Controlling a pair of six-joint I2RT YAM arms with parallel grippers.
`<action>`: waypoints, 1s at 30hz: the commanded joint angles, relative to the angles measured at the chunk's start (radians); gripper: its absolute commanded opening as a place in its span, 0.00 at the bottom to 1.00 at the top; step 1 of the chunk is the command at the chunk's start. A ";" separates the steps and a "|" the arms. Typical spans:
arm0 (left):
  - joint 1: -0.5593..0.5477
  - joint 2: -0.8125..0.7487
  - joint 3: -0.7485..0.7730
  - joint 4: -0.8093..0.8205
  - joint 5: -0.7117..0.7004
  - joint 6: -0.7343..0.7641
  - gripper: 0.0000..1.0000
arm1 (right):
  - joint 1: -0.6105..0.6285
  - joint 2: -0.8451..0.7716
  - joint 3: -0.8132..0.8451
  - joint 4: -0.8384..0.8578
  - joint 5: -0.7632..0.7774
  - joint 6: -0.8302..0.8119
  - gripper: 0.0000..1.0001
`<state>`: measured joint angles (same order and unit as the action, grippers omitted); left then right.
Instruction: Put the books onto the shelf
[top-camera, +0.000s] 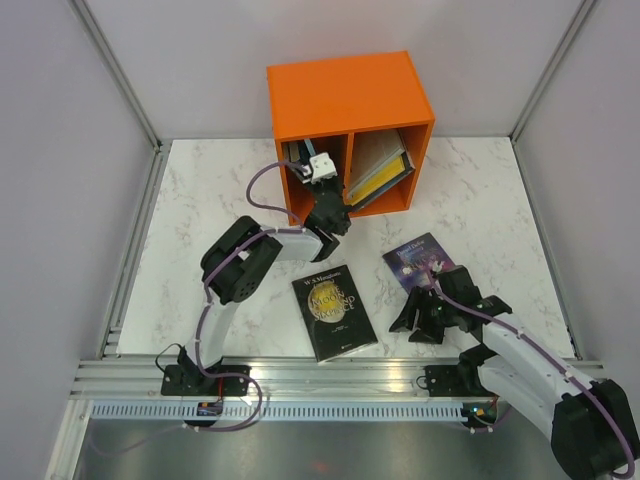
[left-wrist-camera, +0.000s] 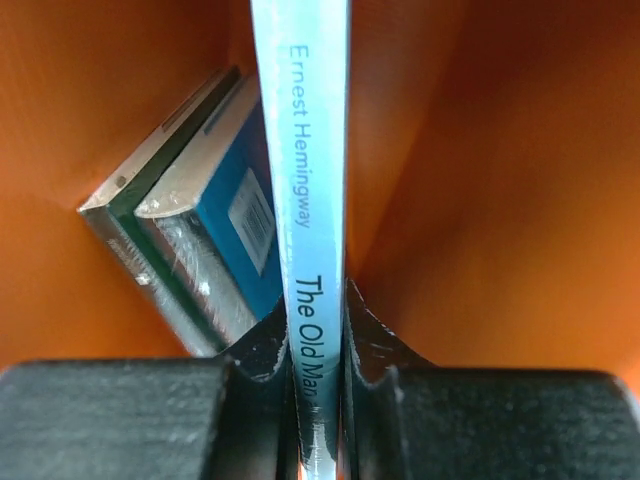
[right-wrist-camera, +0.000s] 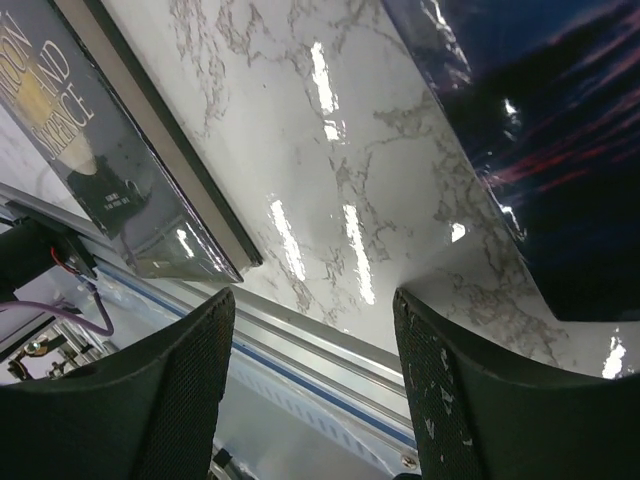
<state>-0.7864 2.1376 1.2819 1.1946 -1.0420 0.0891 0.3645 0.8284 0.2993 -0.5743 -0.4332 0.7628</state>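
Observation:
The orange shelf (top-camera: 350, 100) stands at the back of the table. My left gripper (top-camera: 305, 165) reaches into its left compartment, shut on an upright light blue book (left-wrist-camera: 305, 150) by the spine. A dark green book (left-wrist-camera: 130, 215) and a teal book (left-wrist-camera: 230, 230) lean against that compartment's left wall. A yellow book (top-camera: 380, 170) leans in the right compartment. On the table lie a black book (top-camera: 334, 311) and a purple-galaxy book (top-camera: 420, 258). My right gripper (top-camera: 420, 325) hangs open and holds nothing, low over the table by the purple-galaxy book's (right-wrist-camera: 540, 150) near edge, with the black book (right-wrist-camera: 90, 150) to its left.
The marble table (right-wrist-camera: 330, 170) ends in an aluminium rail (top-camera: 330, 385) along its near side, just below my right gripper (right-wrist-camera: 312, 300). Grey walls and frame posts (top-camera: 120, 80) enclose the table on three sides.

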 joint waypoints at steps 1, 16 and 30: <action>0.073 0.118 0.078 0.441 -0.105 -0.130 0.11 | 0.002 0.046 -0.028 0.073 0.028 -0.026 0.69; 0.070 0.220 0.179 0.146 -0.067 -0.417 0.54 | 0.002 0.164 0.017 0.166 0.014 0.000 0.68; -0.073 -0.109 -0.001 -0.238 -0.009 -0.481 1.00 | 0.002 0.100 0.080 0.113 0.022 0.023 0.68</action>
<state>-0.8310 2.1338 1.3151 1.1034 -1.0401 -0.2649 0.3649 0.9344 0.3222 -0.4522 -0.4446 0.7891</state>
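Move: My left hand, already inside the left half of the shelf, holds the light-blue Hemingway book by its spine. Its slot lies about 6 cm ahead, 2 cm to the left and 3 cm lower, with the two standing books some 5 cm to my left and 6 cm ahead. The divider is roughly 8 cm to my right and 6 cm ahead. From my empty right hand the slot is some 44 cm ahead, 24 cm left and 14 cm up. I push the Hemingway book about 4.5 cm deeper and slightly down with my left hand, beside the two standing books. I let go of its spine, spreading my fingers wide while rolling the hand left side down some 20 degrees, then draw back about 5 cm, going right and rising a little. My open right hand creeps about 2 cm forward over the table. ##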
